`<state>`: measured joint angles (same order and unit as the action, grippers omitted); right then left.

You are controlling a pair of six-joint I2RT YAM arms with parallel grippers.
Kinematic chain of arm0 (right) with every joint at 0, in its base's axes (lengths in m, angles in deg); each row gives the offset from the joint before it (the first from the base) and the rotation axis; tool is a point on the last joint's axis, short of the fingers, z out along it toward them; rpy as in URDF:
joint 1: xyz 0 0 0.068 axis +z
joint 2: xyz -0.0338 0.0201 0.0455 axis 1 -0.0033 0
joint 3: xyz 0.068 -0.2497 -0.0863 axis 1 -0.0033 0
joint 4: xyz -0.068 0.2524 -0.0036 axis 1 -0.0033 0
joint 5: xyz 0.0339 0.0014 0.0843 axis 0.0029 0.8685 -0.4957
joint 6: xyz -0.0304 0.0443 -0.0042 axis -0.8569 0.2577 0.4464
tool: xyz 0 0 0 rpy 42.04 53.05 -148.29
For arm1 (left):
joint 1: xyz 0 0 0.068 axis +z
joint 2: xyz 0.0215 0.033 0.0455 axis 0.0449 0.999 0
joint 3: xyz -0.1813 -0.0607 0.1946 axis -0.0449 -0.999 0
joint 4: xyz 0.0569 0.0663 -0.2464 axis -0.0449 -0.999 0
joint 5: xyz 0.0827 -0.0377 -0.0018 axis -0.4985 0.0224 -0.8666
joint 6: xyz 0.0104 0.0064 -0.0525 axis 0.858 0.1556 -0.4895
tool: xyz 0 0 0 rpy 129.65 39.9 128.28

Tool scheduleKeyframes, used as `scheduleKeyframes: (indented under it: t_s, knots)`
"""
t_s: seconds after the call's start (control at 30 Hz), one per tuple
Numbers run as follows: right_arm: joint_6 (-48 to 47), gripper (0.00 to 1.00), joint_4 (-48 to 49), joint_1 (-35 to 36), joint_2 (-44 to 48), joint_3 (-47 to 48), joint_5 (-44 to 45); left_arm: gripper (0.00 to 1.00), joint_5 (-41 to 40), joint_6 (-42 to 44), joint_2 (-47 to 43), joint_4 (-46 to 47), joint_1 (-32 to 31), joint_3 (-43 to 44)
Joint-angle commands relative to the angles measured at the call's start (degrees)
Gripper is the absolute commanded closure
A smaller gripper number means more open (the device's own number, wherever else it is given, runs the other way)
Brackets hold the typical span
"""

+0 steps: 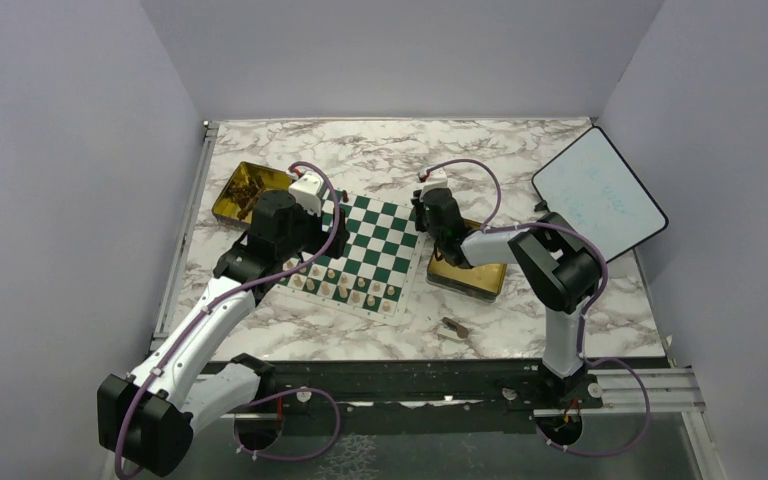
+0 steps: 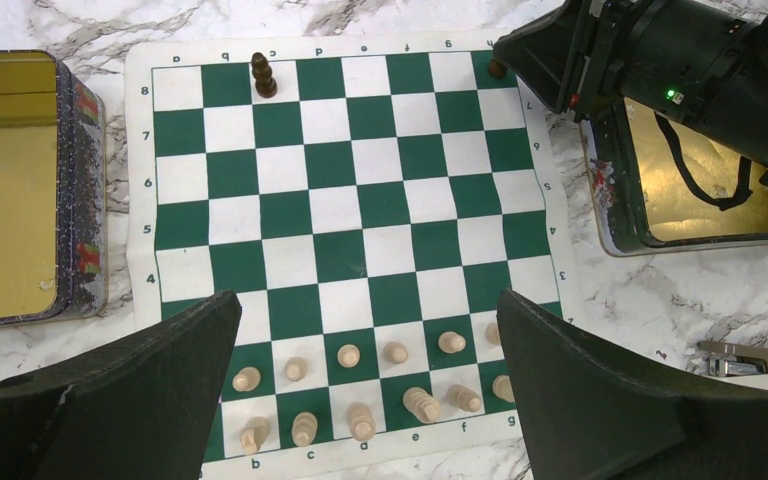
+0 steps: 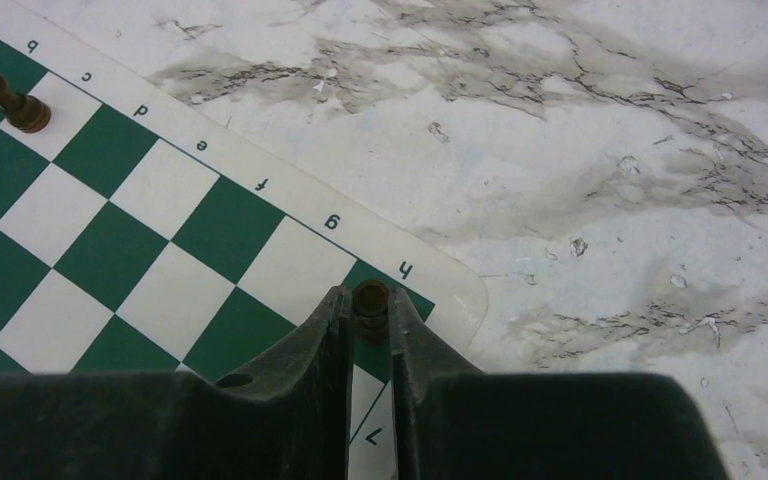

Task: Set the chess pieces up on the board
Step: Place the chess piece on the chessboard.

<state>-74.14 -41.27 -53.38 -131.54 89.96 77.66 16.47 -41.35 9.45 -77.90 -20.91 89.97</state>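
Note:
The green and white board lies mid-table. Pale chess pieces fill its two near rows, also seen from above. One dark brown piece stands on the far row at c, visible too in the right wrist view. My right gripper is shut on another dark brown piece over the far corner square at h; whether it touches the board I cannot tell. My left gripper hangs wide open above the pale rows, holding nothing.
A gold tin sits left of the board, another gold tin right of it under the right arm. A black-rimmed white tablet leans at the back right. A small brown and metal object lies near the front edge.

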Motion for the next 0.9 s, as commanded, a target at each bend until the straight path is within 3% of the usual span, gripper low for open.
scheduleKeyframes:
  t_s: [0.0,0.5,0.87]
  knots:
    - [0.4,0.79,2.3,0.3,-1.3,-0.8,-0.3,0.01,-0.3,0.6,0.2,1.2,0.0,-0.5]
    - [0.7,0.68,1.8,0.3,-1.0,-1.0,-0.6,0.01,-0.3,0.6,0.0,1.3,0.0,-0.6]
    - [1.7,0.45,-3.3,0.4,2.7,1.1,0.2,0.01,-3.7,-0.4,1.4,0.2,0.0,-0.2]
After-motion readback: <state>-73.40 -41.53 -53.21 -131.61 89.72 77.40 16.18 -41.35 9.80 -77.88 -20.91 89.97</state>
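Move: The right hand holds the dark rook upright over the h8 corner square, whose middle is straight below it, about 2 cm down. The tall dark piece on the b8/c8 line is some 14 cm to this hand's left and 3 cm ahead, at about its height; the right-hand gold tin's middle is roughly 9 cm back and 9 cm right, about 1 cm lower. From the idle left hand, h8 lies around 14 cm ahead, 14 cm to the right and 16 cm below. The right hand all but stays in place over h8, settling down by less than half a centimetre while its fingers, still pointing forward and slanting down, begin to part from either side of the dark rook. They open slowly at first and then faster, from nearly shut to about half open, and let go of the rook, ending with a finger standing clear on each side of it and no turn of the wrist worth naming. ##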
